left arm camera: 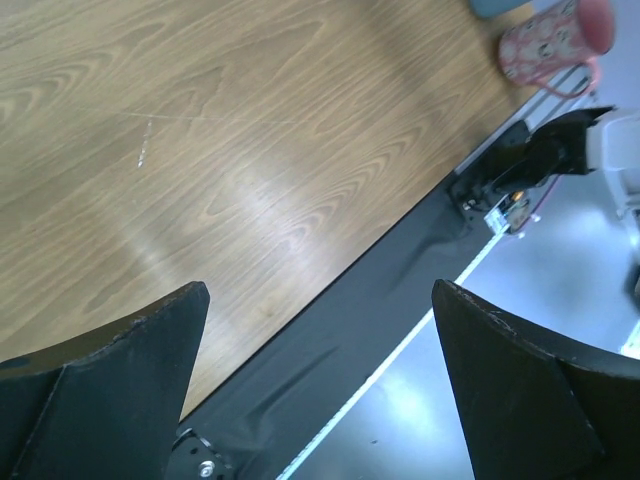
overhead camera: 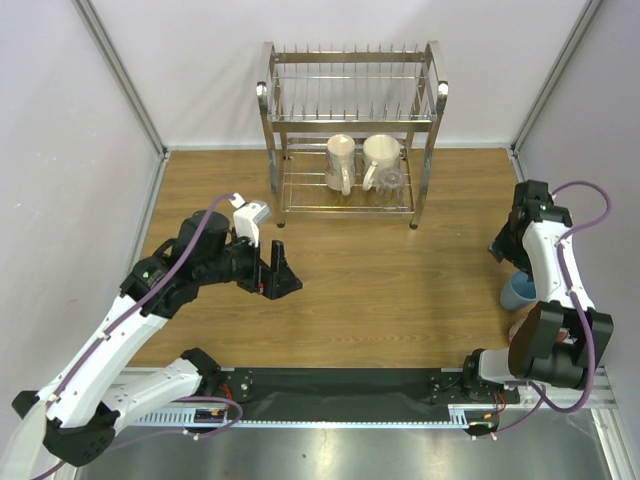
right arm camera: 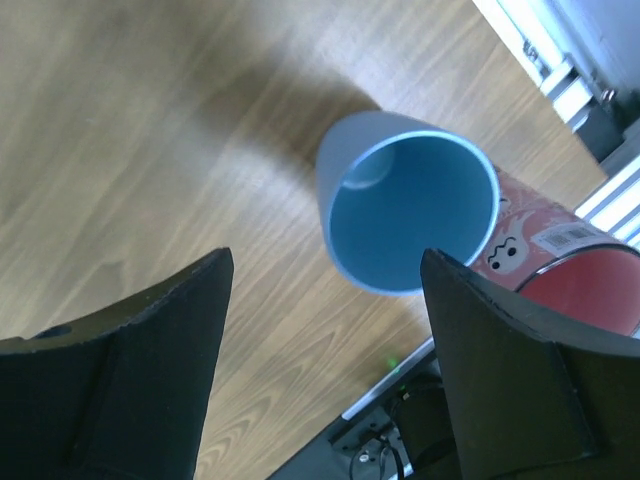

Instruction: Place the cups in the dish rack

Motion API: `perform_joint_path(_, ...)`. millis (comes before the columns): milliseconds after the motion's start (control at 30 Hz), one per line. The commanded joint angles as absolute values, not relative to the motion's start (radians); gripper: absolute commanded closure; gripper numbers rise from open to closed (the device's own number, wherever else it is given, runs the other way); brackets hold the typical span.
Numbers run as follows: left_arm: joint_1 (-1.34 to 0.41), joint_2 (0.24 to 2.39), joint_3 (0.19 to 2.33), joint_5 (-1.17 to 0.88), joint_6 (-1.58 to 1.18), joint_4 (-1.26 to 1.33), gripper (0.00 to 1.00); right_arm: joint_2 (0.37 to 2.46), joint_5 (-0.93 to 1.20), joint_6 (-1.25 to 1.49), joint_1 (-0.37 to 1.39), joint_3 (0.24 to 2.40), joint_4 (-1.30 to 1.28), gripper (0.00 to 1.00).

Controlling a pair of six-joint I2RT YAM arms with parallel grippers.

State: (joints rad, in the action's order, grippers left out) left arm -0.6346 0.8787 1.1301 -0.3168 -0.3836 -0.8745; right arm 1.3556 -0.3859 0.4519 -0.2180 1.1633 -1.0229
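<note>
The dish rack (overhead camera: 350, 75) stands at the back of the wooden table. On its lower tier sit two cream mugs (overhead camera: 341, 160) (overhead camera: 380, 153) and a clear glass tumbler (overhead camera: 393, 180). A light blue cup (overhead camera: 518, 292) (right arm camera: 410, 215) stands upright at the right edge, with a pink mug (right arm camera: 565, 275) (left arm camera: 553, 38) standing right beside it, largely hidden under the right arm in the top view. My right gripper (overhead camera: 502, 248) (right arm camera: 328, 257) hovers open just above and beside the blue cup, holding nothing. My left gripper (overhead camera: 283, 272) (left arm camera: 320, 290) hangs open and empty over the table's middle left.
White walls close the table in on the left, right and back. A black strip (overhead camera: 330, 385) and metal rail run along the near edge, where both arm bases are bolted. The right arm's elbow (overhead camera: 545, 345) hangs over the pink mug.
</note>
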Motion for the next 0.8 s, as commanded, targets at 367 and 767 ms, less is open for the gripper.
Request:
perform_joint_path(367, -0.623, 0.904, 1.250, -0.190, -0.506, -0.927, 0.00, 1.379, -0.321, 0.552, -0.256, 0.982, -0.830, 0.57)
perform_joint_path(767, -0.624, 0.853, 1.164, -0.201, -0.791, -0.516, 0.00, 1.272, 0.133, 0.785, -0.079, 1.260, -0.776, 1.00)
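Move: The blue cup stands below and just behind the open right hand, about 4 cm back, 2 cm to the right and 10 cm down to its middle. The pink mug is about 9 cm nearer the robot than the cup and 3 cm farther right. The dish rack's lower shelf lies roughly 20 cm ahead of this hand and 35 cm to its left. From the left hand the cup is some 48 cm right, 4 cm ahead and 22 cm lower. The blue cup's rim is pinched on its forward-left side: the right hand sinks about 6.5 cm, easing slightly back, and shuts its fingers on the wall. It then carries the cup up, forward and left, about 7 cm each way, away from the pink mug towards the rack, fingertips swinging forward and left by some 25 degrees. The empty left hand, still open, rises about 5 cm and edges forward. ##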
